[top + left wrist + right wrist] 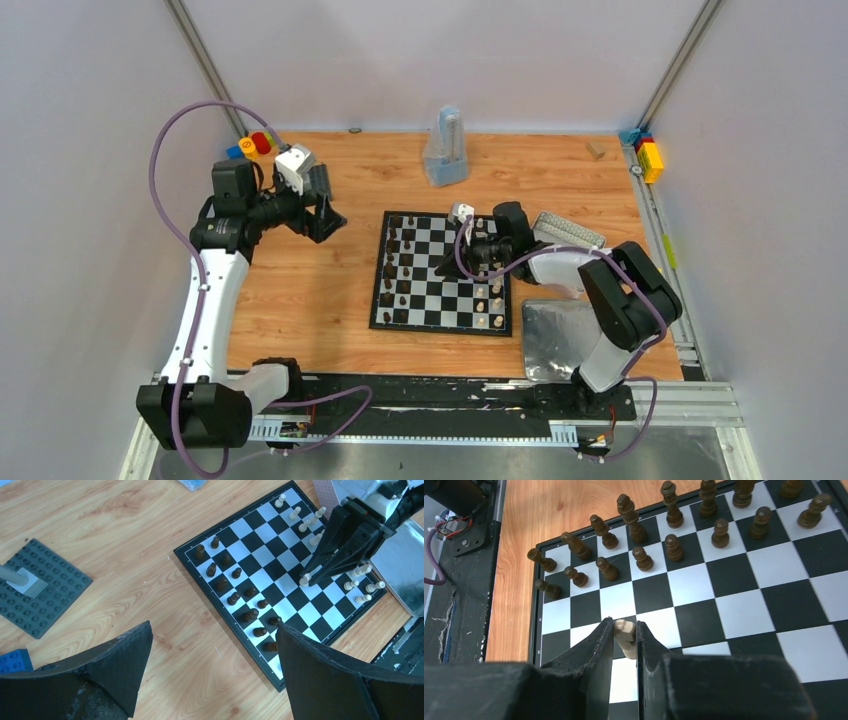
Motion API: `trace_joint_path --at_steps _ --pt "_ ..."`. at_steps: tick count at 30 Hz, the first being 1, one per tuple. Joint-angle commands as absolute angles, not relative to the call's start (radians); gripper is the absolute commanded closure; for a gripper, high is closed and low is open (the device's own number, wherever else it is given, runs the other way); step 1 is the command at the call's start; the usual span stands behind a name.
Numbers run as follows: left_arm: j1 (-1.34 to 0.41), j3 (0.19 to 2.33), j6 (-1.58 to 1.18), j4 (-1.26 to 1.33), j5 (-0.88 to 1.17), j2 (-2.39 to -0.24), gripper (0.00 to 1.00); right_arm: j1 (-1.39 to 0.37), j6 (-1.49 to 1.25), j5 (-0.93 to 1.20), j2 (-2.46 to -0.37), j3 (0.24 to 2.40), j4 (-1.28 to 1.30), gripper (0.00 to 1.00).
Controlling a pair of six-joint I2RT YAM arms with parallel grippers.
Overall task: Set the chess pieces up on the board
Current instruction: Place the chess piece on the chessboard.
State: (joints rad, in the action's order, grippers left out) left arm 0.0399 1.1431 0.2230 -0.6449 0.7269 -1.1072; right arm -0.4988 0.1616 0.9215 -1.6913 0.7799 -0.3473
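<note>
The black-and-white board (430, 305) lies mid-table. Dark chess pieces (395, 270) fill its left two columns, and pale ones (490, 300) stand along its right side. My right gripper (624, 625) hangs low over the board's middle squares, shut on a pale chess piece (625, 632) that leans between the pads. The left wrist view shows that gripper (307, 579) reaching in from the pale side. My left gripper (214, 626) is open and holds nothing. It hovers above bare wood left of the board (222, 612), near its dark-piece corner.
A dark grey studded baseplate (40, 592) and a blue brick (12, 660) lie left of the board. A silver tray (560, 335) sits at its right. A clear plastic container (445, 150) stands behind it. Coloured blocks (255, 145) sit in the back corners.
</note>
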Motion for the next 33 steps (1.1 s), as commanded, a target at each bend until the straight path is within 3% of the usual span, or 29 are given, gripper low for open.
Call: trace_joint_path --at_steps 1,17,33 --pt "0.047 1.130 0.205 -0.597 0.729 -1.072 0.00 -0.518 0.127 0.936 -1.709 0.731 -0.521 0.95" --pt "0.045 1.115 0.218 -0.591 0.729 -1.075 0.00 -0.525 0.243 0.857 -1.634 0.756 -0.344 0.58" --pt "0.046 1.105 0.232 -0.596 0.728 -1.055 0.00 -0.604 0.342 0.733 -1.665 0.844 -0.169 0.57"
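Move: Just below the right hand, which already holds the light chess piece, lies its square on the chessboard: about 1 cm back, level sideways and roughly 4 cm down. The nearest dark pawn stands some 6 cm to the hand's left and 1 cm back, the light pawn about 9 cm to its right and 1 cm back, both some 3 cm lower. From the idle left hand, the square lies around 19 cm right, 6 cm back and 22 cm down. Lowering the light chess piece onto its square, the right hand sinks a little under 2 cm while drawing back about 1 cm; there the fingers open to roughly twice their gap and let go. Fingers still around the piece, the hand then lifts slightly and edges about 1.5 cm left, the fingertips tipping down some 5 to 10 degrees. ##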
